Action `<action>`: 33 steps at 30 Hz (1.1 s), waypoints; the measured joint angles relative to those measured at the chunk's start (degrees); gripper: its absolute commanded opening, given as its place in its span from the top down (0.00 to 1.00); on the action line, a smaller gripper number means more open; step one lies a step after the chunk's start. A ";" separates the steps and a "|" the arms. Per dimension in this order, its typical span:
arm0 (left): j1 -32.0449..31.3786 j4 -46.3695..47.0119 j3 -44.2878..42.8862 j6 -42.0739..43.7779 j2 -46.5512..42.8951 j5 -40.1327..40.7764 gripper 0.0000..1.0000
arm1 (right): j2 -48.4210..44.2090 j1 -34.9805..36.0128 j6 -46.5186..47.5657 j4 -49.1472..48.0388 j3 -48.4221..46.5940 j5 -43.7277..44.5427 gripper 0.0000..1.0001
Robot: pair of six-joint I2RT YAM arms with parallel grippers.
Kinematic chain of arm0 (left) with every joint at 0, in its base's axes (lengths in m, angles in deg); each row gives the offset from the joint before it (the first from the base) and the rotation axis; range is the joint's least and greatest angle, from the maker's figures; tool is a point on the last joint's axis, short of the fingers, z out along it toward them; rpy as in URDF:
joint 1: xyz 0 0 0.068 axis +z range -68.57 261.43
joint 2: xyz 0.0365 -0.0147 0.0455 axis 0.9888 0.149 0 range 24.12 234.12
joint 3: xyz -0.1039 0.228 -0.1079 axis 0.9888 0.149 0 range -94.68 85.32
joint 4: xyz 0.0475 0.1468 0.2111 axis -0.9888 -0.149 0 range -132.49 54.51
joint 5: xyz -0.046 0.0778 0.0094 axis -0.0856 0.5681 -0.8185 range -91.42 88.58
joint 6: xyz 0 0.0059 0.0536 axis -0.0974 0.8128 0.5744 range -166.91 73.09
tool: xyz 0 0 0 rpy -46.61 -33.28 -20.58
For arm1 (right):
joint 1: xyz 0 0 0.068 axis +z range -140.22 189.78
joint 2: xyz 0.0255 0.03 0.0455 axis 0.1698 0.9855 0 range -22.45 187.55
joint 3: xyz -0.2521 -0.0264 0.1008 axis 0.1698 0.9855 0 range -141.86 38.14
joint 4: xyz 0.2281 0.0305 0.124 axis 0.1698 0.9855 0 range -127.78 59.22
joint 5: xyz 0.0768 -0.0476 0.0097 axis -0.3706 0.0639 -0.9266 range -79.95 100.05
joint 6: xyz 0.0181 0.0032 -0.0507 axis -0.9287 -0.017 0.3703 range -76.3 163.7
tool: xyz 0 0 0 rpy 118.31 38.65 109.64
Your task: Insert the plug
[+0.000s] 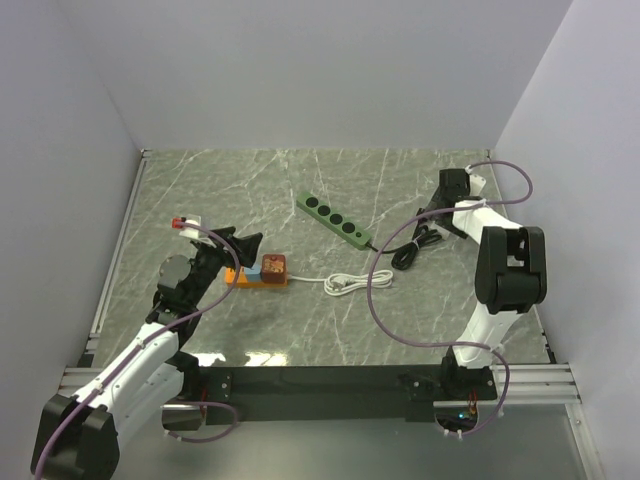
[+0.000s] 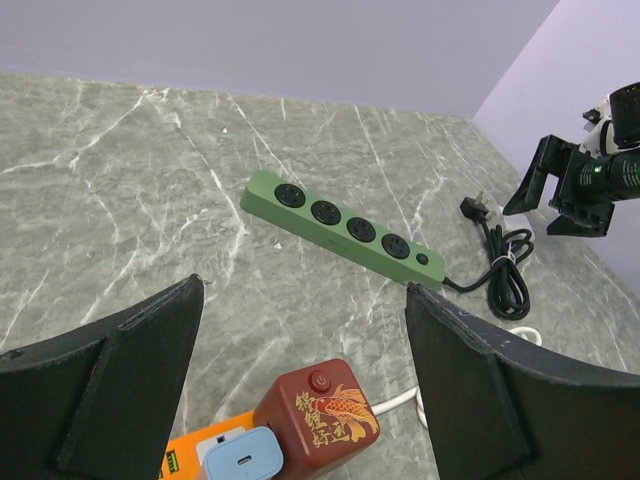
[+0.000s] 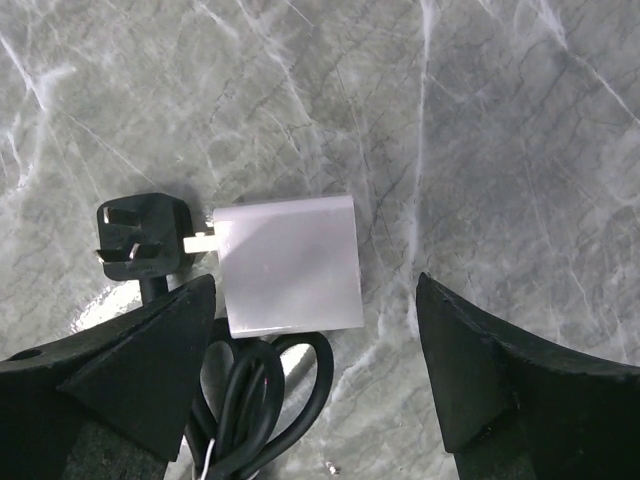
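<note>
A white charger block lies flat on the marble, its two pins pointing at a black three-pin plug right beside it. The plug's black cord is coiled just below. My right gripper hovers over the block, open, its fingers wide on either side and touching nothing. A green power strip with several sockets lies at the table's middle. My left gripper is open above a dark red socket cube on an orange strip. It grips nothing.
A light blue charger sits plugged into the orange strip next to the red cube. A bundled white cable runs right from the cube. White walls enclose the table on three sides. Purple cables loop off both arms.
</note>
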 measured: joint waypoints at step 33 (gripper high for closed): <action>-12.79 3.82 -5.44 2.60 10.45 -3.13 0.14 | -25.49 15.56 6.34 2.80 -2.03 -14.19 1.00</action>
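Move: From the right hand, its open fingers already straddling it from above, the white plug lies about 1 cm ahead and 3 cm below. The black plug lies roughly 6 cm left and 4 cm ahead of that hand, the black cable bundle some 7 cm left and 5 cm back, both about 4 cm lower. From the left hand, the white plug is roughly 51 cm right, 14 cm ahead and 19 cm below. Right hand sinks, pinches the white plug, lifts it about 20 cm, swinging left, as the left shifts right. ##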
